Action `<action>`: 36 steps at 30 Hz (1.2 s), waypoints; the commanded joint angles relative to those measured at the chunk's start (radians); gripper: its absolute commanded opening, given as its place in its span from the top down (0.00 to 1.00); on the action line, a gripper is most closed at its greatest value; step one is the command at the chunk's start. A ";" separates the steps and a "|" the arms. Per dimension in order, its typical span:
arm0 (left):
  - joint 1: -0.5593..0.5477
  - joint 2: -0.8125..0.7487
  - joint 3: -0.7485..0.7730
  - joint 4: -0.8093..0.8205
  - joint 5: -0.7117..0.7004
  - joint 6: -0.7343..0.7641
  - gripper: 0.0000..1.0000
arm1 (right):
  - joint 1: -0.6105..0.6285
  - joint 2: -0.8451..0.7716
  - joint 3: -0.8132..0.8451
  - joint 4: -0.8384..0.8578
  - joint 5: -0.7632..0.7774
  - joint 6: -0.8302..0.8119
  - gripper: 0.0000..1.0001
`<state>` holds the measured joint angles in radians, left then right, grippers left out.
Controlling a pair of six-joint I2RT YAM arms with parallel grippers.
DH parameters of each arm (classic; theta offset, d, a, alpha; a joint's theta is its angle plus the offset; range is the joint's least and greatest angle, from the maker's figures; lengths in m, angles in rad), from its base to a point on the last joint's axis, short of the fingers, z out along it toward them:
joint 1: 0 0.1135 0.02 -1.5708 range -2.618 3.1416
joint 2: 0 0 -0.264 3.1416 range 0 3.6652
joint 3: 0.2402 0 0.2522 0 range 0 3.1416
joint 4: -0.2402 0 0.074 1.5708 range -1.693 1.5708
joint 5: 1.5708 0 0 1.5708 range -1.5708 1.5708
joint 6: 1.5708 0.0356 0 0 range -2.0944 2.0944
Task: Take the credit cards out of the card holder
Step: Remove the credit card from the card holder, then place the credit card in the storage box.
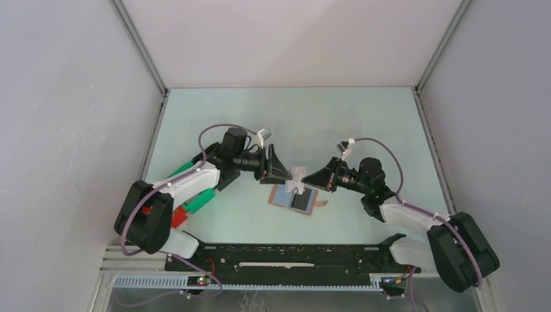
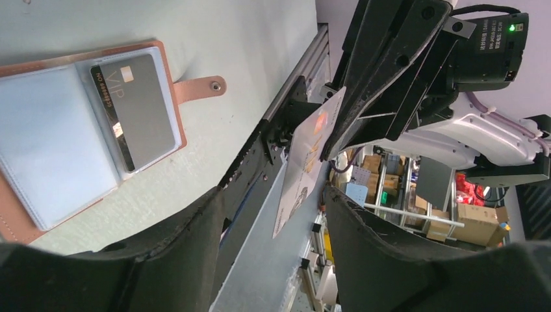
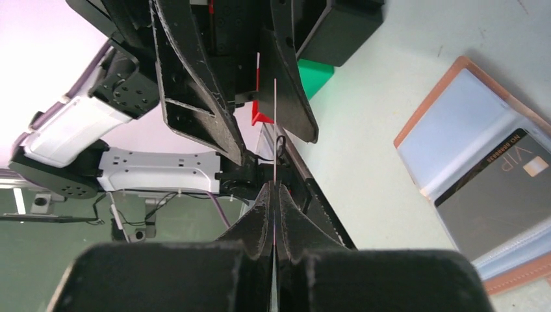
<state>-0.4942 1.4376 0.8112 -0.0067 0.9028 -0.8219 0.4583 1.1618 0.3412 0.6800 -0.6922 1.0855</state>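
Observation:
The tan card holder (image 1: 281, 197) lies open on the table, showing pale sleeves and a black VIP credit card (image 2: 133, 107) tucked in one of them (image 3: 503, 195). Above the holder, my right gripper (image 3: 274, 195) is shut on a white credit card (image 2: 305, 159), which appears edge-on in the right wrist view. The card (image 1: 298, 177) is roughly flat in the air. My left gripper (image 2: 273, 195) is open, its fingers (image 3: 195, 84) standing on either side of the card's free end without touching it. From above, the left gripper (image 1: 286, 173) faces the right gripper (image 1: 307, 181).
Green bins (image 1: 195, 201) and a red bin (image 1: 179, 218) sit under the left arm near the table's left side. A black rail (image 1: 292, 257) runs along the near edge. The holder's closing tab (image 2: 198, 88) sticks out toward the right arm's side.

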 commanded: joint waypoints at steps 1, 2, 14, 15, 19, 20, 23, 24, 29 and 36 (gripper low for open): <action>0.002 -0.056 -0.035 0.096 0.056 -0.050 0.37 | -0.006 0.041 0.036 0.152 -0.027 0.076 1.00; 0.003 -0.059 -0.040 0.117 0.061 -0.065 0.38 | -0.006 0.054 0.036 0.184 -0.026 0.090 1.00; 0.003 -0.058 -0.108 0.306 0.081 -0.187 0.77 | 0.021 0.180 0.057 0.312 -0.018 0.160 1.00; 0.003 -0.056 -0.106 0.300 0.077 -0.186 0.84 | 0.023 0.183 0.059 0.312 -0.018 0.161 1.00; 0.011 -0.060 -0.077 0.171 0.038 -0.112 1.00 | 0.024 0.184 0.059 0.293 -0.018 0.160 1.00; 0.018 -0.067 -0.071 0.138 0.028 -0.094 1.00 | 0.023 0.181 0.058 0.277 -0.017 0.158 0.94; 0.067 -0.110 -0.062 0.029 0.004 -0.040 1.00 | 0.012 0.146 0.059 0.192 -0.002 0.129 0.42; 0.093 -0.136 -0.059 -0.037 -0.010 -0.004 1.00 | 0.008 0.123 0.059 0.145 0.012 0.106 0.34; 0.293 -0.335 -0.053 -0.386 -0.076 0.161 1.00 | -0.049 -0.038 0.072 -0.230 0.153 -0.042 0.26; 0.709 -0.530 -0.055 -0.764 -0.072 0.345 1.00 | -0.114 -0.051 0.081 -0.354 0.137 -0.111 0.26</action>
<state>0.0505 0.9649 0.7174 -0.4622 0.8417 -0.6415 0.3588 1.1049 0.3946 0.4381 -0.5705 1.0492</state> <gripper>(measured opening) 0.009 0.739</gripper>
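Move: The white card, held at its edge in the right fingers, has its middle about 2 cm right of the left hand and 1 cm nearer the base, almost level with it. It lies some 2 cm left and 1 cm ahead of the right hand. The open card holder is about 15 cm below, 1 cm right of and 1 cm back from the left hand. The black box stands roughly 23 cm left of that hand, 8 cm farther out and 13 cm lower. The left fingers close on the free edge of the white card, the left hand easing up and back a centimetre or so while the right hand nudges 2 cm left and forward to bring it in. The right fingers then open and let go, backing about 5 cm right and 2.5 cm forward. The left hand swings the card about 16 cm left towards the black box, turning 30 degrees counter-clockwise. ##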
